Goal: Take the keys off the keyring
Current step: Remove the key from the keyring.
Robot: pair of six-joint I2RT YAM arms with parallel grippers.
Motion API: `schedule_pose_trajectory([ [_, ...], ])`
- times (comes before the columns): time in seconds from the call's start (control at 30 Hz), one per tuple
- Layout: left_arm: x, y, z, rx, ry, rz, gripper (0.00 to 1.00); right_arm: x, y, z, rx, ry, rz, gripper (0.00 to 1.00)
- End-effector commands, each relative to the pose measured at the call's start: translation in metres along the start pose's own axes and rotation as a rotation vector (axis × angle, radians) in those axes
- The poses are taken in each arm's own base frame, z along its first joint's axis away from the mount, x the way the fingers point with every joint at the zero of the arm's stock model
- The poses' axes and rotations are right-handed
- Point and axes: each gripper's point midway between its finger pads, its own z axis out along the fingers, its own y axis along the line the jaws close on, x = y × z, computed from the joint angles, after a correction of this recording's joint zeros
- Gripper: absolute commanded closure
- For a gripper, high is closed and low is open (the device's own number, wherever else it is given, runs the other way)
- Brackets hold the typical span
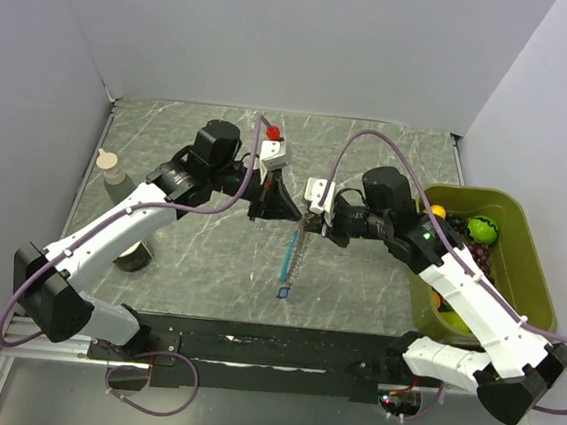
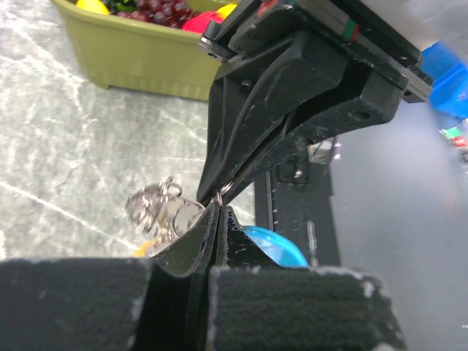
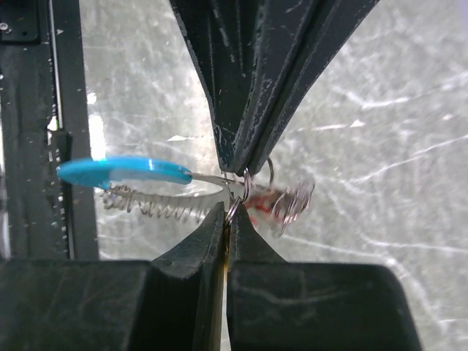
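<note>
Both grippers meet tip to tip above the middle of the table. My left gripper (image 1: 290, 213) (image 2: 217, 210) is shut on a thin wire ring of the keyring (image 2: 223, 191). My right gripper (image 1: 311, 213) (image 3: 228, 213) is shut on a ring of the same keyring (image 3: 237, 205). Silvery links (image 3: 292, 199) bunch beside the pinch, blurred. A light-blue strip (image 3: 124, 172) (image 1: 290, 255) and a coiled silvery length (image 3: 153, 206) hang from the ring. Among the links shows a red blur (image 3: 259, 201). Under the cluster an orange bit (image 2: 146, 247) peeks out, and a small blue piece (image 1: 283, 293) ends the hanging part.
An olive bin (image 1: 518, 285) (image 2: 131, 66) of toy fruit stands at the right edge. A small bottle (image 1: 112, 171) and a dark round object (image 1: 137, 256) sit at the left. A small red piece (image 1: 273, 131) shows behind the left wrist. Grey walls close in the marbled table (image 1: 377, 282).
</note>
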Motion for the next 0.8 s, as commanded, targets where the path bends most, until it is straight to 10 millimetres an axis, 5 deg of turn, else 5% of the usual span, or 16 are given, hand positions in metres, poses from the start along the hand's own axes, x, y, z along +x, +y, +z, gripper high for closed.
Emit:
schedule_pose_trajectory([
  [0.0,-0.025,-0.022,-0.015,0.083,-0.069,0.004,0.99,0.002,-0.01,-0.009,0.064,0.007,-0.068,1.0],
  [0.4,-0.019,-0.02,-0.017,0.089,-0.071,-0.012,0.99,-0.013,-0.014,-0.02,0.104,-0.036,-0.078,1.0],
  [0.6,-0.022,-0.018,-0.019,0.082,-0.074,-0.01,0.66,-0.014,-0.013,-0.025,0.109,-0.036,-0.094,1.0],
  [0.77,-0.027,-0.018,-0.02,0.082,-0.08,-0.012,0.58,-0.013,-0.011,-0.024,0.097,-0.036,-0.093,1.0],
])
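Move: Between the two nearly touching fingertips, the keyring's wire loops are pinched by both closed hands: about 1 cm to the right of the left hand point, 1 cm to the left of the right one, level with both. The blue piece hangs some 5 cm back from the left hand, 1 cm to its right and 4 cm below; the small blue tag is roughly 9 cm back, 2 cm right and 8 cm down. Lifting together, both closed hands carry the keyring up about 1 cm with a tilt of some 5 degrees. The left then opens to about two fifths, lets go of its loop and eases half a centimetre left, while the right keeps its pinch and draws the keyring about 1 cm right, away from the left fingers. ##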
